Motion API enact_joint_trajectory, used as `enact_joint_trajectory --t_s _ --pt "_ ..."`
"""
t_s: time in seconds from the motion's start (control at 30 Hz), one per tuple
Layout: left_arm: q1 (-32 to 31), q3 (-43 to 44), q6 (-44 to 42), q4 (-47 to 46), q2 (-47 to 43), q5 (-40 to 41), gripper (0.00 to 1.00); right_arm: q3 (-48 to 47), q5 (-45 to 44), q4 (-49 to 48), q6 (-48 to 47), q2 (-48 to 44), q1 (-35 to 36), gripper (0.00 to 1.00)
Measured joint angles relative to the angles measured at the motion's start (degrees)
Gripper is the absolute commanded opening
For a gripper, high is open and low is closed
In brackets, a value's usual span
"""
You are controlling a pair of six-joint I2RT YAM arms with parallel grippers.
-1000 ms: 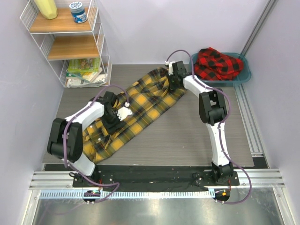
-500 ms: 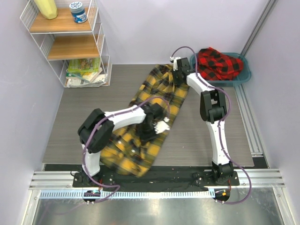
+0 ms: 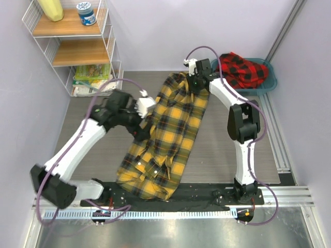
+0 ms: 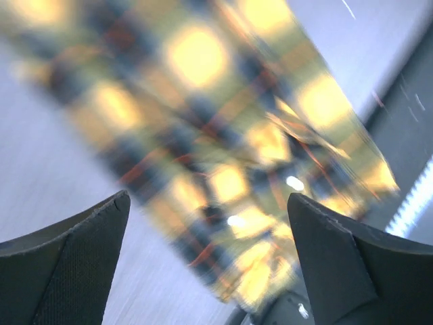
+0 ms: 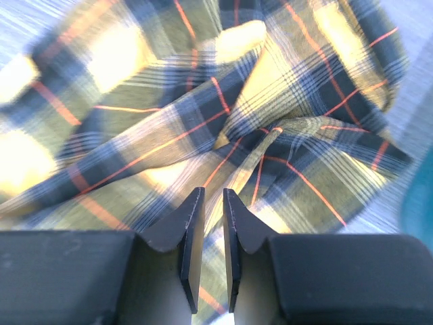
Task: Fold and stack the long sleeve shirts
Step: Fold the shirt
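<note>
A yellow-and-black plaid long sleeve shirt (image 3: 173, 129) lies stretched from the table's far middle down to the near edge, rumpled at its lower end. My left gripper (image 3: 140, 129) hovers at the shirt's left edge, wide open and empty; its wrist view shows the blurred shirt (image 4: 223, 135) beyond the gripper (image 4: 208, 196). My right gripper (image 3: 195, 82) is over the shirt's far end. In the right wrist view the gripper (image 5: 211, 193) stands open by a narrow gap just above bunched yellow plaid folds (image 5: 270, 135). The red-and-black shirt (image 3: 239, 70) is heaped in a basin.
The teal plastic basin (image 3: 271, 83) sits at the far right corner. A white wire shelf (image 3: 77, 51) with books, a jar and a yellow bottle stands at the far left. Metal rails (image 3: 274, 134) run along the right and near edges.
My left arm dragged the shirt's lower end toward the near edge, let go and drew back to the left. The shirt now lies lengthwise. The right jaws have parted slightly.
</note>
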State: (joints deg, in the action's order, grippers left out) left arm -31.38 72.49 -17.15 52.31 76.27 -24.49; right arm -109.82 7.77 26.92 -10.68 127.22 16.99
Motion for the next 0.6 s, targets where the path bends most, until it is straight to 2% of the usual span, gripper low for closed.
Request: enact_joint_trajectory --t_s 0.07,0.2,0.23,0.33,0.47,0.6 --pt "5.1 -1.2 0.9 -3.7 -5.7 0.7 1.00 0.3 0.3 1.3 0.0 -2.9 0.2 0.26" --pt "7.0 -6.0 3.2 -12.2 -12.1 4.0 0.98 0.9 1.9 3.5 0.8 -7.1 0.3 0.27" --pt "7.0 -6.8 3.0 -13.1 -11.8 4.5 0.89 1.0 2.6 4.3 1.4 -7.8 0.4 0.27" --pt "6.8 -6.2 1.4 -13.1 -6.8 6.6 0.77 1.4 3.8 5.9 3.2 -8.0 0.9 0.27" --pt "6.7 -5.0 -1.8 -12.3 6.2 7.0 0.76 4.2 4.4 8.2 5.0 -6.8 2.6 0.27" --pt "6.0 -9.8 -4.5 -11.0 10.1 8.9 0.73 6.0 4.3 9.1 5.2 -4.0 4.7 0.26"
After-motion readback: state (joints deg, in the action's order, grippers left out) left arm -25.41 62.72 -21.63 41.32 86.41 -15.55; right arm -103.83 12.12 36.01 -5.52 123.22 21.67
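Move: The left hand is above the shirt: its left edge lies about 4 cm ahead, 4 cm left and 18 cm below, the two buttons some 9 cm back and 1 cm right. The shirt's upper-middle section is about 9 cm back, 4 cm left and 9 cm below the right hand; the shirt's far end is roughly 9 cm ahead and 5 cm left, the basket 8 cm ahead and 23 cm right. Both hands rise about 5 cm then sink: left some 15 cm towards the shirt's edge, right drawing back 8 cm. ##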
